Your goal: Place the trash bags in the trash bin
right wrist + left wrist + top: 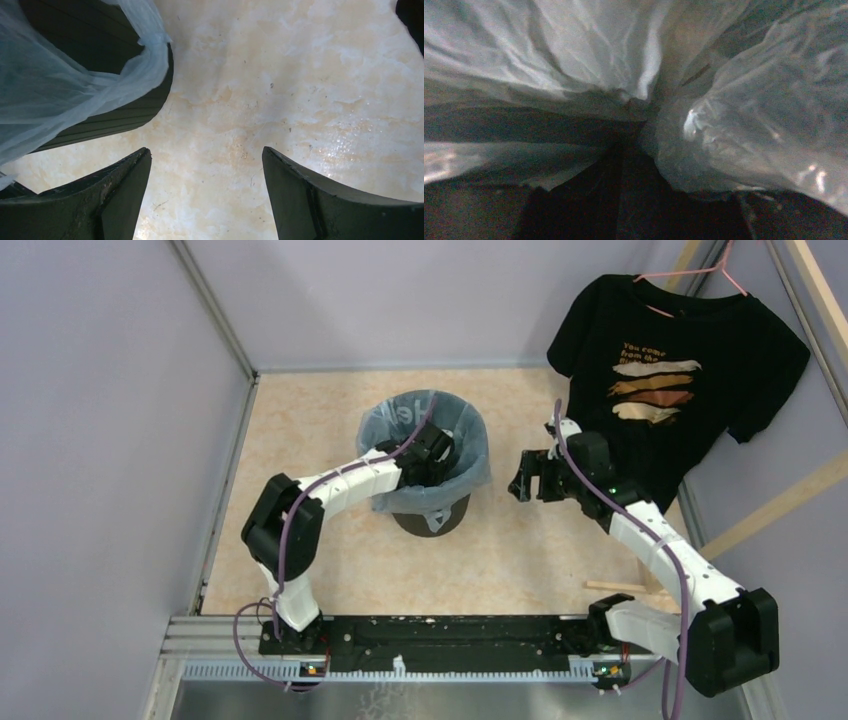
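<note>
The round black trash bin (432, 520) stands mid-floor. The light-blue trash bag (474, 462) lines it and drapes over its rim. My left gripper (432, 454) reaches down inside the bin. In the left wrist view its dark fingers (594, 200) lie partly closed, and the bag's folds (749, 125) bunch at their tips (631, 130). My right gripper (522, 480) hovers to the right of the bin, open and empty. In the right wrist view (206, 155) it is over bare floor, with the bin wall (115, 120) and bag edge (50, 90) at the upper left.
A black printed T-shirt (670, 370) hangs on a pink hanger at the back right, just behind the right arm. A wooden stick (615, 587) lies on the floor near the right base. Grey walls close in the left side and the back.
</note>
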Tool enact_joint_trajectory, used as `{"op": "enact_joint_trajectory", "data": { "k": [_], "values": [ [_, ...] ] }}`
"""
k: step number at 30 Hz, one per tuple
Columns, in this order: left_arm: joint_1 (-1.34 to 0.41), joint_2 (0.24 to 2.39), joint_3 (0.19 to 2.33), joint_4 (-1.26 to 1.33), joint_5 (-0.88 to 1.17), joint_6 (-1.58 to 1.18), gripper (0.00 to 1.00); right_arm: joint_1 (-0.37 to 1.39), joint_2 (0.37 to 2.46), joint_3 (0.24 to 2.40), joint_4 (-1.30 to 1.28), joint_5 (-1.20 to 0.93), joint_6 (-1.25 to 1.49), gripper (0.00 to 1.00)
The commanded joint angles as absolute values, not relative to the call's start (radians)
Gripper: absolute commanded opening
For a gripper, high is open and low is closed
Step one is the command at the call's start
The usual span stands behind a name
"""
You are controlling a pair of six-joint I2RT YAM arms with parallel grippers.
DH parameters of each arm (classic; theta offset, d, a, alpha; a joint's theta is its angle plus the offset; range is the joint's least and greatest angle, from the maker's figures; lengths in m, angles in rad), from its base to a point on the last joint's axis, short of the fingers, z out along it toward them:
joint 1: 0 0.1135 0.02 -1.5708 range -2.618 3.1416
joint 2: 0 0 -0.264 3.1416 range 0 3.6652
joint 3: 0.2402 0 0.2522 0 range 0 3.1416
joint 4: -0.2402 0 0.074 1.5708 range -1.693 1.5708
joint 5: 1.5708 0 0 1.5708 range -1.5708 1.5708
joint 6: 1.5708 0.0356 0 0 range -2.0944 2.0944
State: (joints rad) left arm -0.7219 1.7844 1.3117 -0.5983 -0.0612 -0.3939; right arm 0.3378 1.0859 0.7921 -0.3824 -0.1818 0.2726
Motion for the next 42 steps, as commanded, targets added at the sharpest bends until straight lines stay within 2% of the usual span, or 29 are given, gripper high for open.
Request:
{"op": "enact_joint_trajectory", "data": {
  "k": [1,9,13,15,21,28,32,35,42],
  "values": [
    [-0.716,1.804,1.246,-0.503,-0.059,-0.403,0.38,0.337,1.083,0.786,-0.342,-0.206,0.284,0.81],
    [-0.713,1.817,1.222,-0.477,-0.069,-0.399,0.37,0.337,1.083,0.764,-0.317,-0.254,0.315,0.81],
    [-0.715,1.761,1.276,-0.547,-0.089,-0.399,0.42,0.337,1.087,0.746,-0.300,-0.278,0.328,0.81],
    [-0.715,1.721,1.322,-0.593,-0.098,-0.392,0.46,0.337,1.093,0.736,-0.290,-0.291,0.333,0.81],
    [-0.714,1.607,1.435,-0.673,-0.049,-0.359,0.66,0.344,1.131,0.701,-0.238,-0.354,0.361,0.81],
    [-0.715,1.490,1.487,-0.725,0.009,-0.347,0.77,0.381,1.183,0.663,-0.176,-0.374,0.377,0.82],
    [-0.713,1.368,1.490,-0.710,0.063,-0.349,0.82,0.384,1.241,0.613,-0.027,-0.474,0.461,0.82],
    [-0.714,1.218,1.442,-0.626,0.090,-0.361,0.87,0.404,1.296,0.556,0.185,-0.543,0.582,0.83],
    [-0.715,0.914,1.344,-0.509,0.147,-0.375,0.98,0.507,1.503,0.598,0.485,-0.465,0.685,0.85]
  ]
}}
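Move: The left hand is already deep inside the bag-lined trash bin, close to its axis. The trash bag's bottom lies roughly 3 cm straight below it, and the bin's middle is about 1 cm to its right and 5 cm above. From the right hand, the bin's middle is about 20 cm to the left, 2 cm ahead and 3 cm lower; the nearest bag-covered rim is roughly 8 cm left, 2 cm ahead and 8 cm up. The left hand first pushes some 3 cm farther down into the bag, then draws straight up out of the trash bin by over 30 cm, opening its fingers from under half to nearly full and finally swinging back and a little left as it tilts, clear of the bag. Meanwhile the right hand, fingers staying wide open, goes about 10 cm left and nearly as far down with a slight draw back, slowly at first and then faster, in below the bag's overhanging edge towards the bin's lower right side and tilting as it goes. ##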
